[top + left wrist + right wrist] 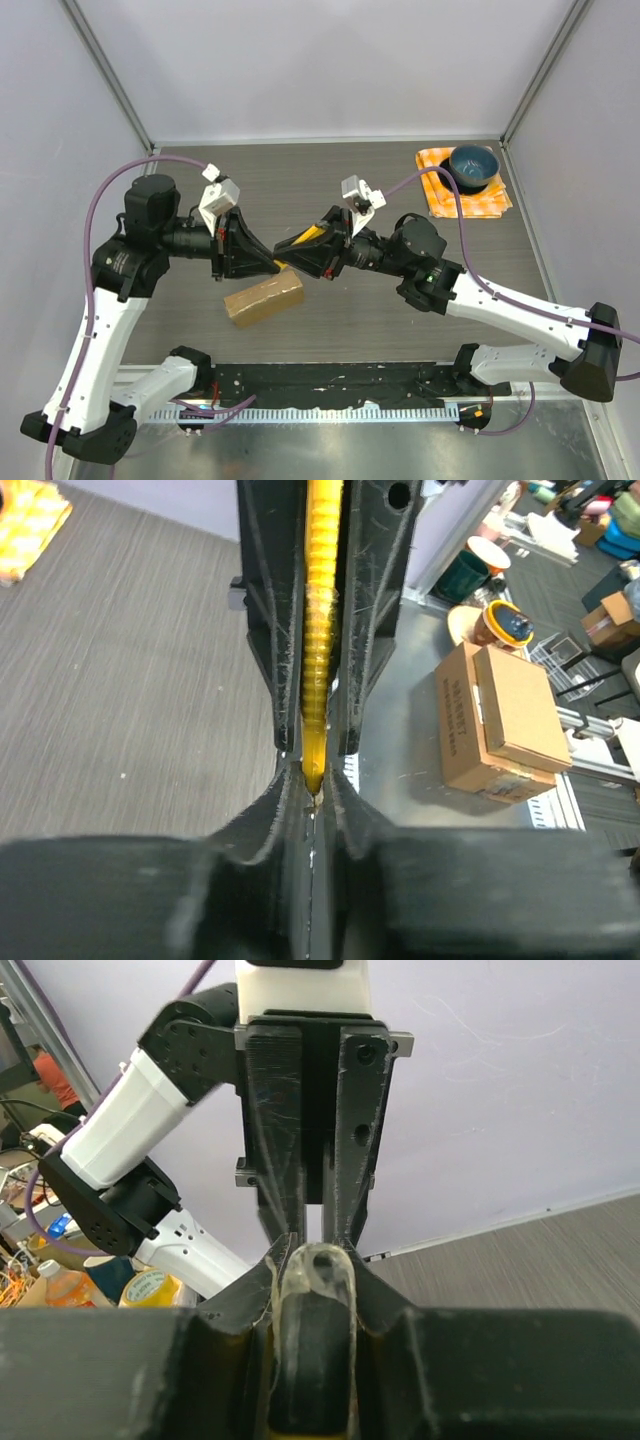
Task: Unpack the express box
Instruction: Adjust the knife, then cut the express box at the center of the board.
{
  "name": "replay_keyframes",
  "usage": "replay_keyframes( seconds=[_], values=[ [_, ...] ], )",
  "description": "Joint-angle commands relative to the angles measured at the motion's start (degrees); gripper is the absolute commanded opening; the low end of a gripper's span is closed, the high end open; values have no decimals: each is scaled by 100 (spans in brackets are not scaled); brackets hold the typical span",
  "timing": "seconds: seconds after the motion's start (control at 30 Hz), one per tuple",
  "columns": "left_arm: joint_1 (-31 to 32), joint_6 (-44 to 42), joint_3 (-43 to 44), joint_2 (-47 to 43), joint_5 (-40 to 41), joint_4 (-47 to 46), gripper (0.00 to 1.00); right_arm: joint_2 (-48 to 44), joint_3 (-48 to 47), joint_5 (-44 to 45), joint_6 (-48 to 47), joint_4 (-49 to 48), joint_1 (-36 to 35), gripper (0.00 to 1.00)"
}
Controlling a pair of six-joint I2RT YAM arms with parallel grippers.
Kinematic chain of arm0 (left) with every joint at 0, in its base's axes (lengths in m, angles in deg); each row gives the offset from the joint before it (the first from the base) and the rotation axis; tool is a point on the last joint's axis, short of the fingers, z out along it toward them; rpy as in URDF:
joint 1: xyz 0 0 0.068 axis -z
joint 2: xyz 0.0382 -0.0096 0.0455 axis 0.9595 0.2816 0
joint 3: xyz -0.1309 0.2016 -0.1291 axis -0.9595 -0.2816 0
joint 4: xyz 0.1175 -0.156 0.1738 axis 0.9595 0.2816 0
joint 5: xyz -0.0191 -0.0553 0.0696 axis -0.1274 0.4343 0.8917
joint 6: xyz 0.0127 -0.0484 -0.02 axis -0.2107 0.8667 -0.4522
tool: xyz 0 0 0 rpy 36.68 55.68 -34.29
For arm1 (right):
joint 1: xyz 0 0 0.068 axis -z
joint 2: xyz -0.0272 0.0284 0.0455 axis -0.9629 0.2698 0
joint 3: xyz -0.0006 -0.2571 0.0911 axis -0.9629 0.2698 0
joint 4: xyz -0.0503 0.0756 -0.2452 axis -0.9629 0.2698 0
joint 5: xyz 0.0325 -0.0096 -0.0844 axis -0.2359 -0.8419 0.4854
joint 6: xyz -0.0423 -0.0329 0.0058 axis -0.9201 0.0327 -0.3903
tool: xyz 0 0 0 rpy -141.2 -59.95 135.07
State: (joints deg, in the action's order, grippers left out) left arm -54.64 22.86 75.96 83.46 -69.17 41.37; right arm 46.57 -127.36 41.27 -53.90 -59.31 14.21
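The express box [264, 297] [500, 720], a flat brown carton, lies on the table just below and in front of the two grippers. Above it the grippers meet tip to tip. Between them runs a long yellow and black item [312, 234] [320, 630] [312, 1340] in a clear wrap. My left gripper [277, 264] [313, 785] is shut on its yellow tip. My right gripper [290, 246] [312, 1250] is shut on its body, with its fingers [270, 600] along both sides of the yellow ribbed edge.
A blue bowl [473, 165] stands on an orange checked cloth [490, 200] at the back right corner. White walls enclose the table on three sides. A black strip [330, 385] runs along the near edge between the arm bases.
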Motion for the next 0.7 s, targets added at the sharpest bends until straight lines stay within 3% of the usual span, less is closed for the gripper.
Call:
replay_keyframes(
  seconds=[0.0,0.03,0.07,0.13,0.27,0.37,0.67],
  values=[
    [7,-935,491,93,843,961,34,-119,-185,497,-311,563,11,1],
    [7,-1049,596,120,1108,1102,43,-163,-168,682,-416,687,11,1],
    [7,-1372,632,120,1336,1356,66,-207,-116,849,-626,793,11,1],
    [7,-1725,607,67,2101,1603,97,-348,-2,1350,-889,1109,2,1],
    [7,-2822,124,-82,2919,2209,100,-532,306,2115,-1277,1452,2,1],
    [7,-3071,-393,-82,3464,2351,100,-603,570,2853,-1584,1576,-24,1],
    [7,-3344,-1362,278,4229,1580,100,-726,1396,4146,-1867,1339,-156,1]
  ],
)
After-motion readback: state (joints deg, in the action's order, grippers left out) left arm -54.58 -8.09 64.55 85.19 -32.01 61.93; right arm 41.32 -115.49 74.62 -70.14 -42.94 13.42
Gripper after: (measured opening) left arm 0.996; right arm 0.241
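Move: The express box lies low on the table, some 36 cm below the left hand, about 9 cm ahead and 6 cm to its left. The yellow knife's middle is about 5 cm to the left hand's right, 2 cm ahead and 3 cm higher, its near end still pinched in the left fingers. From the right hand, already gripping the knife with its middle practically at the fingers, the box is roughly 8 cm ahead, 9 cm left and 39 cm down. Open the left gripper wide to let go of the knife's end, then bring it down about 17 cm with smaller shifts left and forward towards the box, tipping its fingers down some 35 degrees. Keep the right fingers shut on the knife and carry it down, forward and to the right, away from the left hand, turning clockwise and dipping the fingertips. ##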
